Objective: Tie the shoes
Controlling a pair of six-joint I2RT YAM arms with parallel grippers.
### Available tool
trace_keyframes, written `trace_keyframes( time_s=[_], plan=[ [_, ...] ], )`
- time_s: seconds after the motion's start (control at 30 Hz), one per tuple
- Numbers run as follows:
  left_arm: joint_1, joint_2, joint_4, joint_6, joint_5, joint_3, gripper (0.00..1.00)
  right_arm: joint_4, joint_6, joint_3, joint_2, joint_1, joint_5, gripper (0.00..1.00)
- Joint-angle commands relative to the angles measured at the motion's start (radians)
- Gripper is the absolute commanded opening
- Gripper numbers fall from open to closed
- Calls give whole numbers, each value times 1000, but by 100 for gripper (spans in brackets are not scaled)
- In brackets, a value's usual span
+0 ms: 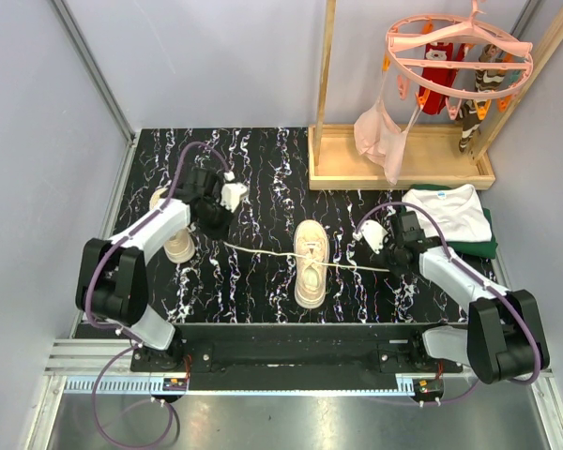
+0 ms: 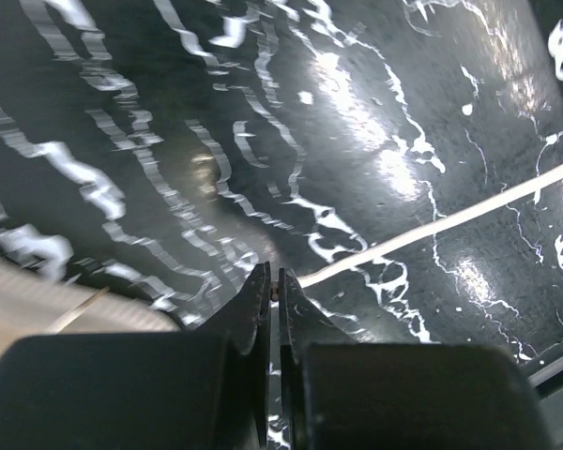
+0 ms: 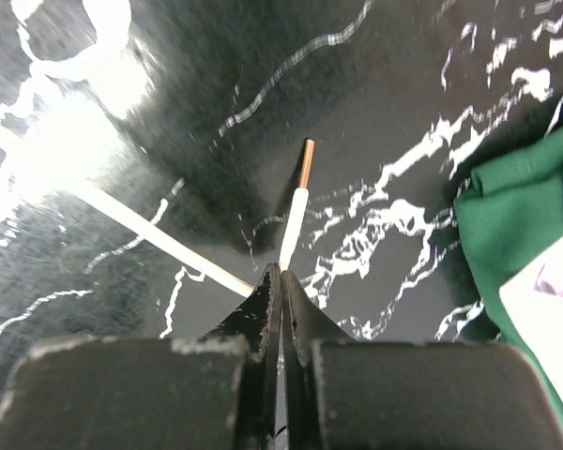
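Note:
One beige shoe (image 1: 310,263) lies mid-table with its white laces pulled out to both sides. The second shoe (image 1: 177,242) sits at the left, partly under my left arm, and shows as a beige edge (image 2: 33,298) in the left wrist view. My left gripper (image 1: 218,225) (image 2: 274,284) is shut on the tip of the left lace (image 2: 432,223). My right gripper (image 1: 391,255) (image 3: 281,274) is shut on the right lace (image 3: 150,232). That lace's copper-tipped end (image 3: 300,187) sticks out past the fingertips.
A wooden rack base (image 1: 403,161) stands at the back right, with a pink ring hanger (image 1: 455,45) of small garments above it. Folded white and green clothes (image 1: 450,217) (image 3: 521,211) lie just right of my right gripper. Grey walls close in the table's sides.

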Motion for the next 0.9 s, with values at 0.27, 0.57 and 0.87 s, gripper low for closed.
trace_keyframes(
  time_s=[0.27,0.57,0.87],
  plan=[
    [-55,128,94,-103,-31,-2,32,-112,84,184,67,-8,-157,39],
    [24,-109,86,-86,95,35,66,-223,227,345,-65,-8,-175,91],
    [20,-484,218,151,314,-83,88,-215,290,401,-300,-8,-389,100]
  ],
)
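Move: The left hand pinches one lace end, with the shoe being tied about 26 cm to its right, 7 cm nearer the base and a few centimetres below. The other shoe is some 15 cm to its left and 5 cm farther out. The right hand pinches the opposite lace end close above the table; the shoe being tied is about 24 cm to its left and 2 cm ahead, and the folded cloth 17 cm to its right and 15 cm ahead. The left hand first sinks about 4 cm with its lace end, easing slightly right towards the shoe, while the right hand slackens its side by drifting a couple of centimetres left, and both sets of fingers spread and let go of the laces. Then both climb quickly clear of the table, the left to about 13 cm above its start with its fingertips swinging forward some 25 degrees, the right 17 cm up and still edging left, its fingertips tilting left and forward. ##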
